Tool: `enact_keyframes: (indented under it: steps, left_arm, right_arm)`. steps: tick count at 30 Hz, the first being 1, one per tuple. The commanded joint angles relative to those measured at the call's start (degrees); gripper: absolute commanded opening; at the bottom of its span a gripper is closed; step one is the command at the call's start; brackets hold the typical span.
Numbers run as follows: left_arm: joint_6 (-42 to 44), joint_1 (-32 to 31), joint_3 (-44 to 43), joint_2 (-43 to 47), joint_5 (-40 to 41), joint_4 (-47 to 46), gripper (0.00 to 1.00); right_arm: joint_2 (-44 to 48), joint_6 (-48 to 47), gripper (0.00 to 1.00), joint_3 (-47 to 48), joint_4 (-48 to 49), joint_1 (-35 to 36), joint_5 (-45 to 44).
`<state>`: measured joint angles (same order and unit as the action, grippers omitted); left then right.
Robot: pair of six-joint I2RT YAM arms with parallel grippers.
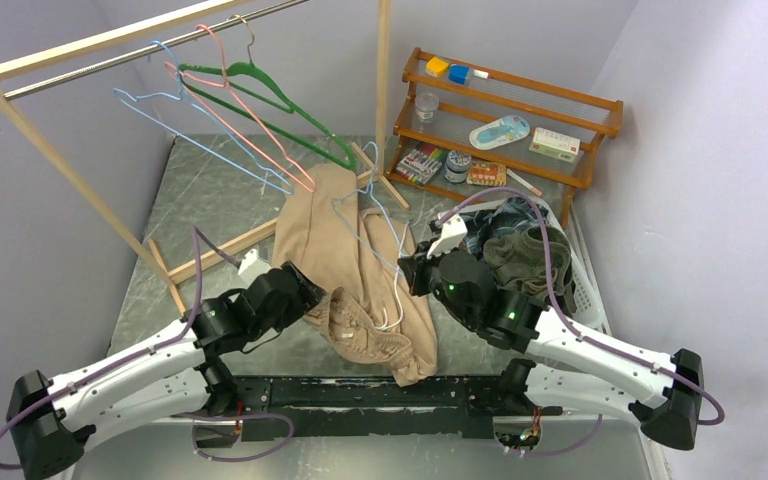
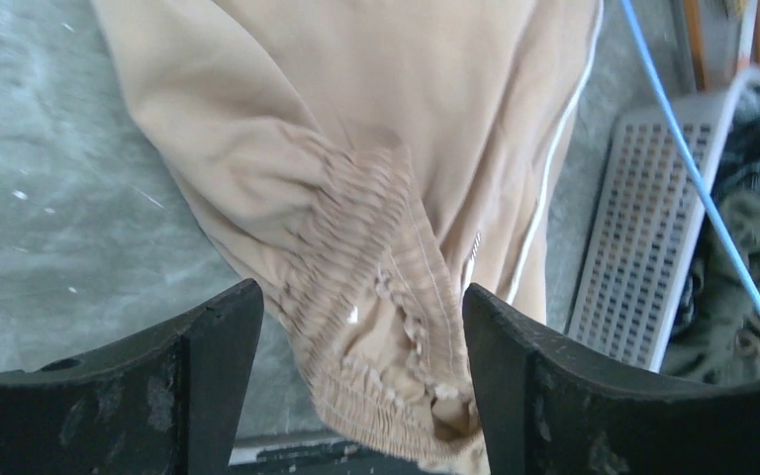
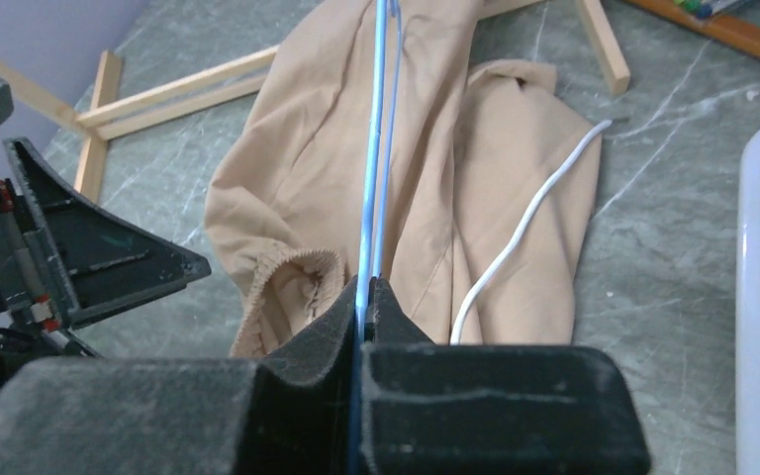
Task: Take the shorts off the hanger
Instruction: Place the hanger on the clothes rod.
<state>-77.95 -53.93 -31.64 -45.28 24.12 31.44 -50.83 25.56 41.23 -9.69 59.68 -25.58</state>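
The tan shorts (image 1: 350,270) lie crumpled on the table's middle, with a light blue wire hanger (image 1: 385,222) across them. My right gripper (image 3: 366,297) is shut on the hanger's wire (image 3: 374,148), well above the cloth. My left gripper (image 2: 361,297) stands open, and the gathered elastic waistband (image 2: 376,297) lies loose beyond its fingers. A white drawstring (image 3: 524,228) trails over the shorts (image 3: 455,198). In the top view the left gripper (image 1: 310,292) is at the shorts' left edge and the right gripper (image 1: 415,270) at their right edge.
A white basket (image 1: 585,290) at the right holds dark navy and olive shorts (image 1: 525,255). The wooden garment rack (image 1: 80,45) at the back left carries green, pink and blue hangers (image 1: 260,100). A wooden shelf (image 1: 505,110) with small items stands at the back right.
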Motion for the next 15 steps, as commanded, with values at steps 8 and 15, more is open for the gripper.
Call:
enact_keyframes:
  steps: [8, 15]
  left_arm:
    - [6.5, 20.3, 5.0, 1.8, -15.9, -3.9, 0.78]
    - [8.3, 22.8, 4.7, 3.1, -17.1, -2.7, 0.80]
  right_arm:
    - [2.3, -8.5, 0.00, 5.5, 3.3, -0.2, -8.7]
    - [-0.1, -20.0, 0.00, 10.6, 10.3, -0.1, -10.8]
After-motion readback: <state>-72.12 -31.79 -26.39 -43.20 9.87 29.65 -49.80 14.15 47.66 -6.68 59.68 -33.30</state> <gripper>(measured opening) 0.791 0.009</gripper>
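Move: The right hand holds the freed blue hanger; the free stretch of clothes rod, right of the green hanger, lies roughly 25 cm ahead of this hand, 17 cm to its left and 25 cm higher. The green hanger's middle is some 17 cm ahead, 22 cm left and 18 cm up, and the shorts lie about 9 cm ahead, 11 cm left and 20 cm below. From the empty left hand, that rod stretch is about 26 cm straight ahead and 35 cm up. Keeping its shut fingers pinched on the blue hanger, the right hand carries it upward by about 7 cm, with a slight drift forward and to the right, while the wrist tips the fingers up some 10 degrees, lifting the hook towards the height of the rod. Meanwhile the left hand, still open and holding nothing, draws away to its left about 5 cm, going a little forward and sinking some 3 cm before it stops beside the shorts' waistband, turning slightly counter-clockwise. ##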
